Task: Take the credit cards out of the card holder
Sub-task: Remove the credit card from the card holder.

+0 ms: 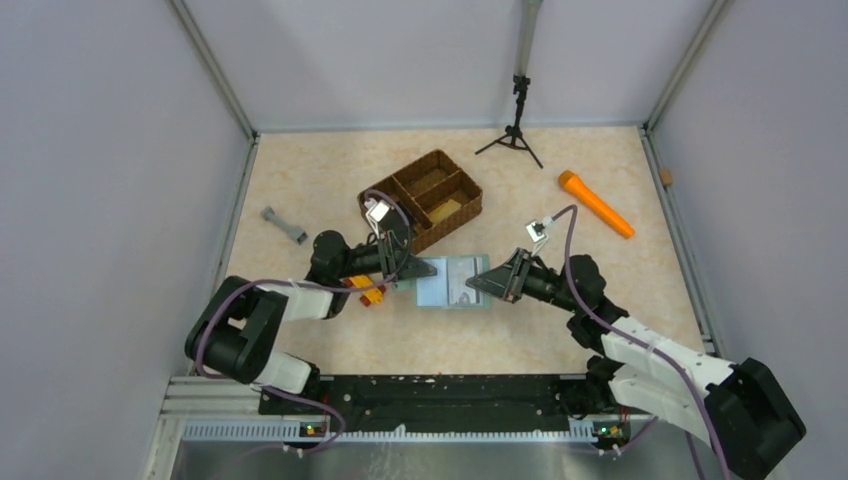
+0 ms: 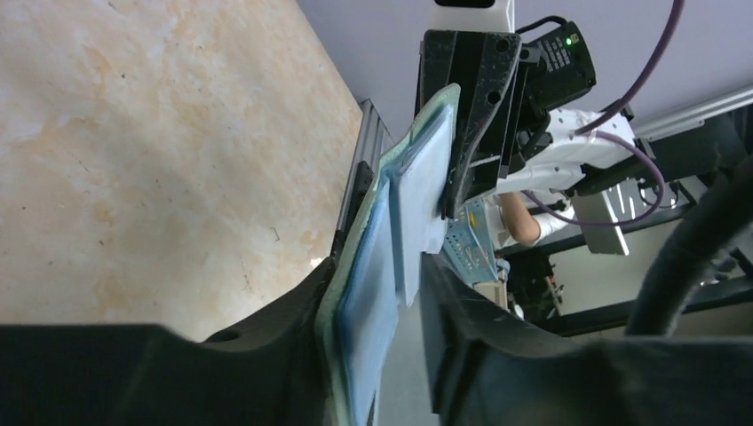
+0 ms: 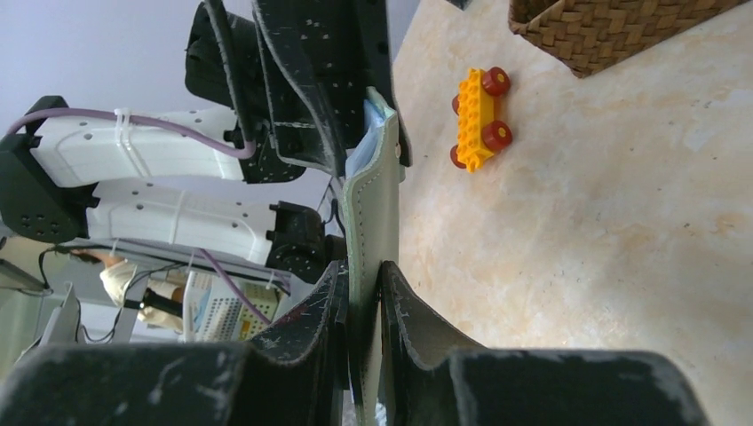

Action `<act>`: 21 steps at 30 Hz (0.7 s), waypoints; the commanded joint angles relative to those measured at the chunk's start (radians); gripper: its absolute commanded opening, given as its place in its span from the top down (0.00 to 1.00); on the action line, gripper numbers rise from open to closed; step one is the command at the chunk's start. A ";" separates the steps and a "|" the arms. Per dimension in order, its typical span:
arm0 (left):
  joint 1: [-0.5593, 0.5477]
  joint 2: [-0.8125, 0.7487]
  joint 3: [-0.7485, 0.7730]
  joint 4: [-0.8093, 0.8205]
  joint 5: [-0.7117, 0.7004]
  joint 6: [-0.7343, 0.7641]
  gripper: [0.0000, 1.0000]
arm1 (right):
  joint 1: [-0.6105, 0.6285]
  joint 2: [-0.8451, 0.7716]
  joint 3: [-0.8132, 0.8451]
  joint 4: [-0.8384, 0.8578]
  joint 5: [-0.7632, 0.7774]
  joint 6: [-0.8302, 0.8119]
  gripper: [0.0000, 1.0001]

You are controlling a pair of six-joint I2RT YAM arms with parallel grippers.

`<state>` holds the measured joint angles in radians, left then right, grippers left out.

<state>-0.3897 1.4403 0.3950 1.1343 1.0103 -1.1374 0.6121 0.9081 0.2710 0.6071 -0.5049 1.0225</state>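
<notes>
The card holder (image 1: 452, 282) is open, grey-green outside with pale blue pockets, and is held up between both arms at mid table. My right gripper (image 1: 480, 282) is shut on its right edge; in the right wrist view both fingers pinch the stitched cover (image 3: 371, 204) at the gripper (image 3: 362, 277). My left gripper (image 1: 425, 270) straddles the left edge. In the left wrist view the holder (image 2: 368, 302) lies against one finger of that gripper (image 2: 377, 268), with a gap to the other finger, so it is open. The credit cards are in the pockets.
A brown woven basket (image 1: 422, 198) stands just behind the left gripper. A yellow toy car (image 1: 368, 290) lies under the left arm and also shows as the car (image 3: 479, 118). An orange tube (image 1: 596, 204), a grey tool (image 1: 284, 225) and a tripod (image 1: 515, 130) lie farther off.
</notes>
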 commanded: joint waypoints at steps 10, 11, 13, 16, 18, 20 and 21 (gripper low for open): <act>-0.047 0.285 0.076 0.405 0.051 -0.175 1.00 | -0.005 0.024 0.106 -0.103 0.045 -0.115 0.79; -0.046 0.302 0.077 0.438 0.052 -0.195 1.00 | -0.006 0.022 0.106 -0.113 0.039 -0.118 0.74; -0.046 0.326 0.082 0.463 0.055 -0.220 1.00 | -0.006 0.011 0.097 -0.126 0.035 -0.122 0.70; -0.047 0.323 0.081 0.433 0.053 -0.197 1.00 | -0.005 -0.011 0.079 -0.140 0.035 -0.130 0.67; -0.047 0.301 0.081 0.365 0.049 -0.151 1.00 | -0.006 -0.024 0.070 -0.149 0.038 -0.134 0.63; -0.047 0.278 0.078 0.308 0.044 -0.112 1.00 | -0.006 -0.028 0.070 -0.168 0.045 -0.138 0.62; -0.047 0.265 0.078 0.277 0.041 -0.092 1.00 | -0.006 -0.030 0.070 -0.177 0.047 -0.141 0.61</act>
<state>-0.4328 1.7683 0.4526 1.4357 1.0401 -1.3025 0.6083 0.9051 0.3157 0.4255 -0.4595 0.9119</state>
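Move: The open card holder hangs between the hands, its left edge already between the left hand's half-closed fingers; its middle lies about 4 cm right of the left hand and 2 cm back, level with it. From the right hand, which grips its right part, the middle is some 5 cm left and 1 cm ahead, level. The basket stands roughly 17 cm ahead of the left hand and 2 cm left, the toy car about 16 cm left and 3 cm back, both some 13 cm lower. The left fingers shut on the card holder's left edge, both hands sink 2–3 cm, and the right fingers open. ##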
